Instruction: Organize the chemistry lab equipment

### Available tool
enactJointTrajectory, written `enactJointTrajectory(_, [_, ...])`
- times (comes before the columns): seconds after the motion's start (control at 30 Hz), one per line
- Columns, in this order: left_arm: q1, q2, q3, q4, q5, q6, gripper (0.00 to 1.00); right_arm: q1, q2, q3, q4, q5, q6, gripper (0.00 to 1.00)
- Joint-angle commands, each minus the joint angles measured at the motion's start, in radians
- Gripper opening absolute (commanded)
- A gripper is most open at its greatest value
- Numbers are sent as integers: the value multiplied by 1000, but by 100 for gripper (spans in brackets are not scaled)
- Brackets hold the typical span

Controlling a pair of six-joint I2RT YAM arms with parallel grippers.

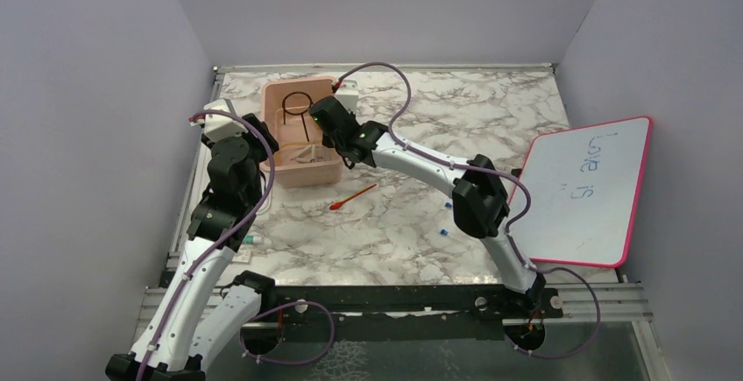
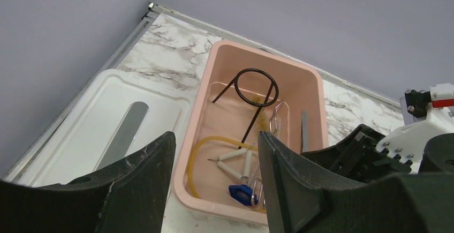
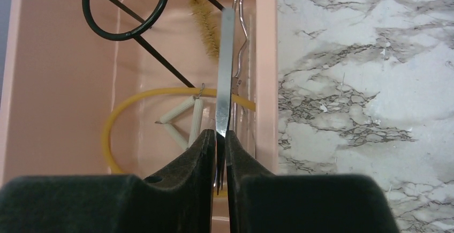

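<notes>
My right gripper (image 3: pixel 221 136) hangs over the right side of the pink tub (image 3: pixel 266 56), shut on flat metal tweezers (image 3: pixel 225 72) that point away into it. In the tub lie a black wire ring (image 3: pixel 160 61), tan rubber tube (image 3: pixel 110 131), small brush (image 3: pixel 206 19), thin metal tongs (image 3: pixel 243 29), a white triangle (image 2: pixel 235 155) and a blue piece (image 2: pixel 238 193). My left gripper (image 2: pixel 217 136) is open and empty above the tub's left rim. A red-tipped stick (image 1: pixel 353 197) and two tiny blue pieces (image 1: pixel 443 234) lie on the marble table.
The tub's white lid (image 2: pixel 107 120) lies left of the tub by the table's left rail. A pink-framed whiteboard (image 1: pixel 587 193) leans at the right edge. Grey walls enclose the table on three sides.
</notes>
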Motion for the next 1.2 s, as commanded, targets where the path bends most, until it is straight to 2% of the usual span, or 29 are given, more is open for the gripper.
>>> enactJointTrajectory(0.0, [4, -4, -10, 17, -21, -1, 61, 8, 37, 65, -47, 20, 18, 21])
enactJointTrajectory(0.2, [5, -4, -10, 18, -18, 0, 61, 8, -24, 37, -17, -5, -3, 28])
enactJointTrajectory(0.37, [4, -4, -13, 21, -10, 0, 61, 8, -112, -1, 7, -51, -32, 28])
enactJointTrajectory(0.53, [5, -6, -17, 38, 29, 8, 62, 7, -279, -169, 92, -88, -59, 32])
enactJointTrajectory(0.67, [3, -9, -26, 64, 100, 25, 62, -2, -413, -320, 90, -90, -34, 37])
enactJointTrajectory(0.77, [3, -10, -35, 99, 222, 49, 63, -25, -507, -456, 79, -119, 14, 38])
enactJointTrajectory(0.97, [0, 21, -59, 190, 608, 139, 64, -75, -657, -696, 57, -208, 85, 38])
enactJointTrajectory(1.17, [-16, 103, -55, 198, 940, 178, 64, -125, -805, -892, 62, -227, 128, 39])
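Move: The right hand still holds the tweezers just inside the box's right wall; the box's middle is about 7 cm to its left, 4 cm ahead and 3 cm lower. The red spoon lies 13 cm back and 5 cm right of that hand, the nearer blue-capped tube about 16 cm back and 29 cm right. From the empty left hand, the spoon is some 22 cm right, 2 cm back and 23 cm down, the box 14 cm ahead and 10 cm right. Right hand releases the tweezers, arcs over the rim about 15 cm right and back; left swings 10 cm right. ##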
